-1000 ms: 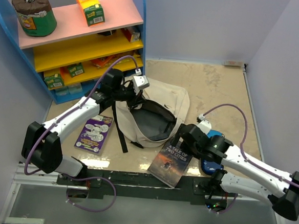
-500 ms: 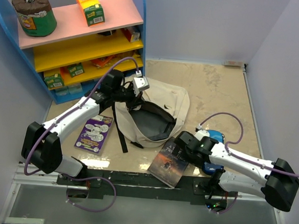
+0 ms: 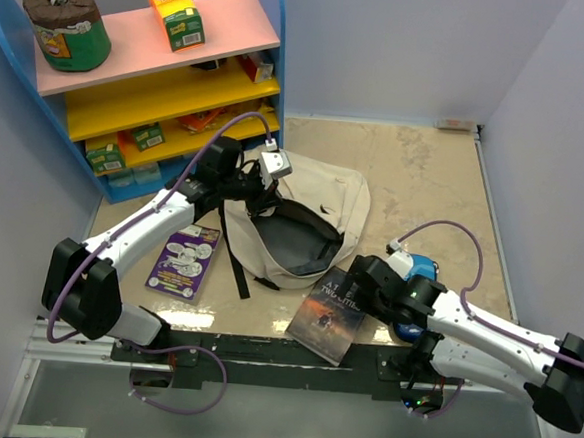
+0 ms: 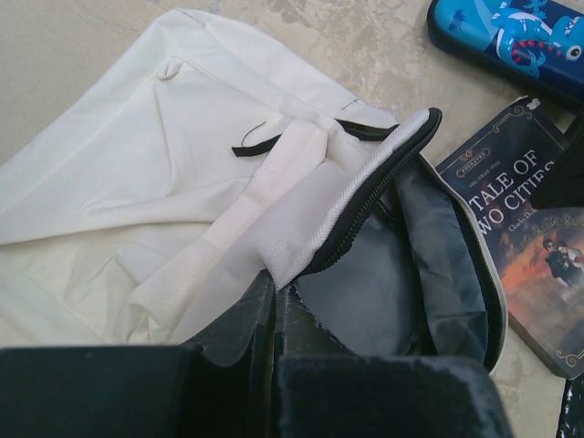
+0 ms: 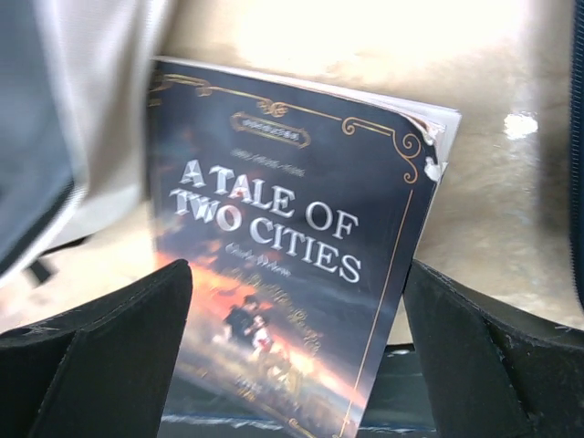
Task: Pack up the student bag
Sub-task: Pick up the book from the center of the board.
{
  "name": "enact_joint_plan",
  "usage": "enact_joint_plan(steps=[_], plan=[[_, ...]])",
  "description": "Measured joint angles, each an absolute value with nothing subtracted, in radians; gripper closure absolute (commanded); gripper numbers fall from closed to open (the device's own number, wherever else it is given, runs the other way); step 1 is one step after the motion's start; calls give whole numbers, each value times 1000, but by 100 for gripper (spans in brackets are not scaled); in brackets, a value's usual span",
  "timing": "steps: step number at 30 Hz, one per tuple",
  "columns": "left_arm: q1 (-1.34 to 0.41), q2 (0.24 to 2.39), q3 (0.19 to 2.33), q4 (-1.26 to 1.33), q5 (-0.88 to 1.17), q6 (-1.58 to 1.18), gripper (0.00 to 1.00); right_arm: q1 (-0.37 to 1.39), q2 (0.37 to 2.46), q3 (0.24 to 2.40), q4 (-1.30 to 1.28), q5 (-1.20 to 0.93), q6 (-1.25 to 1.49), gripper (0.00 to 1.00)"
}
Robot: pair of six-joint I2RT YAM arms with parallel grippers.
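The student bag (image 3: 326, 193), beige with a dark lining, lies open in the middle of the table. My left gripper (image 3: 265, 190) is shut on the bag's zipper rim (image 4: 347, 205) and holds the flap up, so the grey inside (image 4: 383, 283) shows. A dark book, A Tale of Two Cities (image 3: 327, 319), lies flat just in front of the bag (image 5: 100, 100). My right gripper (image 5: 297, 351) hovers open over the book (image 5: 292, 237), one finger (image 5: 100, 356) on each side of its cover, touching nothing that I can see.
A blue pencil case (image 4: 516, 36) lies right of the book, partly under the right arm (image 3: 424, 265). A purple booklet (image 3: 184, 260) lies left of the bag. A coloured shelf unit (image 3: 161, 90) with boxes stands at the back left. The book's lower corner overhangs the table's near edge.
My right arm has been lowering its open gripper over the top of the book. The left arm and the bag have not moved.
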State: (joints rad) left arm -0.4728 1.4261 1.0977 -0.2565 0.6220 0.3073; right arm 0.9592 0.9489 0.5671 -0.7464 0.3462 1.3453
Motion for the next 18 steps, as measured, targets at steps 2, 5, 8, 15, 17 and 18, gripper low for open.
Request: enact_joint_plan(steps=[2, 5, 8, 15, 17, 18], plan=[[-473, 1426, 1098, -258, 622, 308, 100, 959, 905, 568, -740, 347, 1339, 2], [-473, 1426, 1098, -258, 622, 309, 100, 959, 872, 573, -733, 348, 1328, 2], [-473, 1426, 1098, -258, 623, 309, 100, 959, 868, 573, -718, 347, 1322, 5], [-474, 1426, 1098, -260, 624, 309, 100, 959, 868, 546, -649, 339, 1299, 22], [-474, 1426, 1098, -263, 624, 309, 100, 959, 863, 522, -624, 337, 1288, 32], [-474, 1426, 1098, -264, 624, 309, 100, 959, 854, 504, -604, 337, 1280, 39]])
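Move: The book lies under the right hand: its middle is about 4 cm left, 2 cm back and 3 cm below, with its near end out over the table's front edge. The bag's open mouth is some 17 cm left and 16 cm ahead of the right hand, and the blue pencil case about 12 cm right and 3 cm ahead. From the left hand the book's middle lies roughly 21 cm right, 21 cm back and 17 cm lower. The right hand lifts about 2 cm over the book while easing some 1.5 cm left and 1 cm forward, its wrist turning about 10 degrees so that its left side rises and the fingertips swing outward, then it sinks back about 1 cm. Once up, the wide-open fingers begin to close across the book, by roughly a quarter of their range, the right finger at the book's right-hand long edge and nudging it towards the bag, while the left hand stays put, still shut on the bag's rim. ##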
